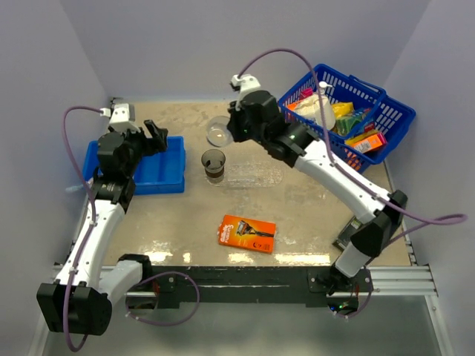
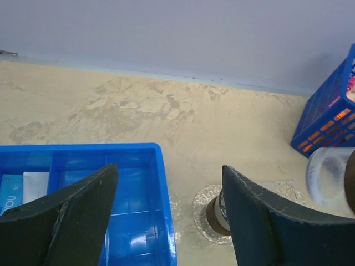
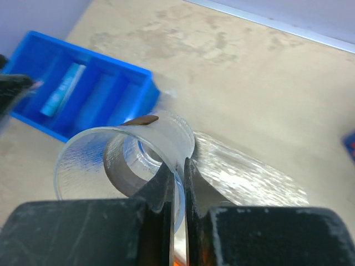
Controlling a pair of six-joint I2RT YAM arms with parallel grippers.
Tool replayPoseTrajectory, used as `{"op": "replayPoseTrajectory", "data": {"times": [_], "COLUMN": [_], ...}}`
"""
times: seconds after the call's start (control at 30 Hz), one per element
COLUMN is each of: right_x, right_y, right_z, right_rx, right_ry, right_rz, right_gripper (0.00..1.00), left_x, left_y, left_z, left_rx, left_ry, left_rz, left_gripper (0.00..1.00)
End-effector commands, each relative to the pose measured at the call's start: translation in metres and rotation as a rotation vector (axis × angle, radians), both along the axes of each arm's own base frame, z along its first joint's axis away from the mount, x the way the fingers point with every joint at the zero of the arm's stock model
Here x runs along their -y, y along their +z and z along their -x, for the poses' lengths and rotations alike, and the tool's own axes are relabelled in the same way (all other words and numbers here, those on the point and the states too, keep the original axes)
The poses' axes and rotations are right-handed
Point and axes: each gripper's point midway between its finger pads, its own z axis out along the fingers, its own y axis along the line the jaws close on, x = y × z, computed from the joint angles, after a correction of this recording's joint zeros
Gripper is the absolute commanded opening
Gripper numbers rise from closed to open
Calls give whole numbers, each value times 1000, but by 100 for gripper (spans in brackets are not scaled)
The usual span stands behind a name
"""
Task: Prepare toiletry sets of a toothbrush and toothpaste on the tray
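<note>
My right gripper (image 3: 177, 163) is shut on the rim of a clear plastic cup (image 3: 119, 158), held above the table near the back (image 1: 218, 133). Below it lies the clear tray (image 3: 247, 174), flat on the table (image 1: 256, 175). A brownish cup (image 1: 214, 165) stands on the left end of the tray. My left gripper (image 2: 169, 169) is open with nothing between its fingers, above the right edge of the blue bin (image 2: 138, 210). A blue and white toothpaste (image 3: 62, 88) lies in that bin. No toothbrush shows.
A blue wire basket (image 1: 386, 119) with mixed packs stands at the back right. An orange razor pack (image 1: 247, 232) lies near the front middle. The blue bin (image 1: 167, 174) sits at the left, next to my left arm.
</note>
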Motion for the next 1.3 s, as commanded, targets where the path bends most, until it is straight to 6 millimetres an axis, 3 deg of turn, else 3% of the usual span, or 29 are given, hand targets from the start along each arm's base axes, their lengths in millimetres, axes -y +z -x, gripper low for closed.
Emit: {"op": "replayPoseTrajectory", "data": {"times": [0.0, 0.03, 0.17, 0.3, 0.4, 0.6, 0.77, 1.03, 1.27], "right_x": [70, 85, 124, 164, 179, 180, 171, 153, 161], "right_y": [27, 33, 27, 7, -14, -61, -93, -121, -148], "right_z": [-6, 0, 7, 2, 2, -4, -9, -22, -40], "right_rx": [70, 87, 80, 36, -21, -104, -140, -164, -215], "right_ry": [-64, -63, -76, -123, -114, -53, 2, 115, 151], "right_rz": [39, 63, 160, 264, 283, 329, 321, 301, 328], "right_gripper": [0, 0, 0, 0, 0, 0, 0, 0, 0], "left_x": [18, 24, 60, 80, 88, 98, 99, 99, 96], "left_y": [17, 16, 19, 17, 16, 12, 10, 5, 2], "left_z": [-3, -4, 3, 9, 13, 14, 14, 13, 11], "left_rx": [72, 75, 98, 99, 103, 91, 82, 70, 60], "left_ry": [-110, -150, -344, -428, -457, -504, -515, -516, -499], "left_rz": [-20, -25, -10, -30, -45, -45, -43, -50, -64], "left_gripper": [80, 80, 79, 79, 79, 78, 78, 78, 78]}}
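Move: My right hand holds the clear cup by its rim. The tray's free right end lies about 12 cm to its right, 1 cm ahead and 29 cm below. The dark cup stands 10 cm left, level, 25 cm below; the orange box 4 cm right, 23 cm back, 30 cm below. From my empty left hand, the dark cup is about 18 cm right, level, 21 cm below, and the tray's right end some 39 cm right and 2 cm ahead. With the clear cup still pinched, I sweep my right hand nearly 20 cm right, past the dark cup, then sink it about 17 cm towards the tray's free right end, easing back left a little while I tip the fingers down and roll the left side lower. My open left hand swings about 10 cm right towards the dark cup, turning nearly 30 degrees clockwise. ##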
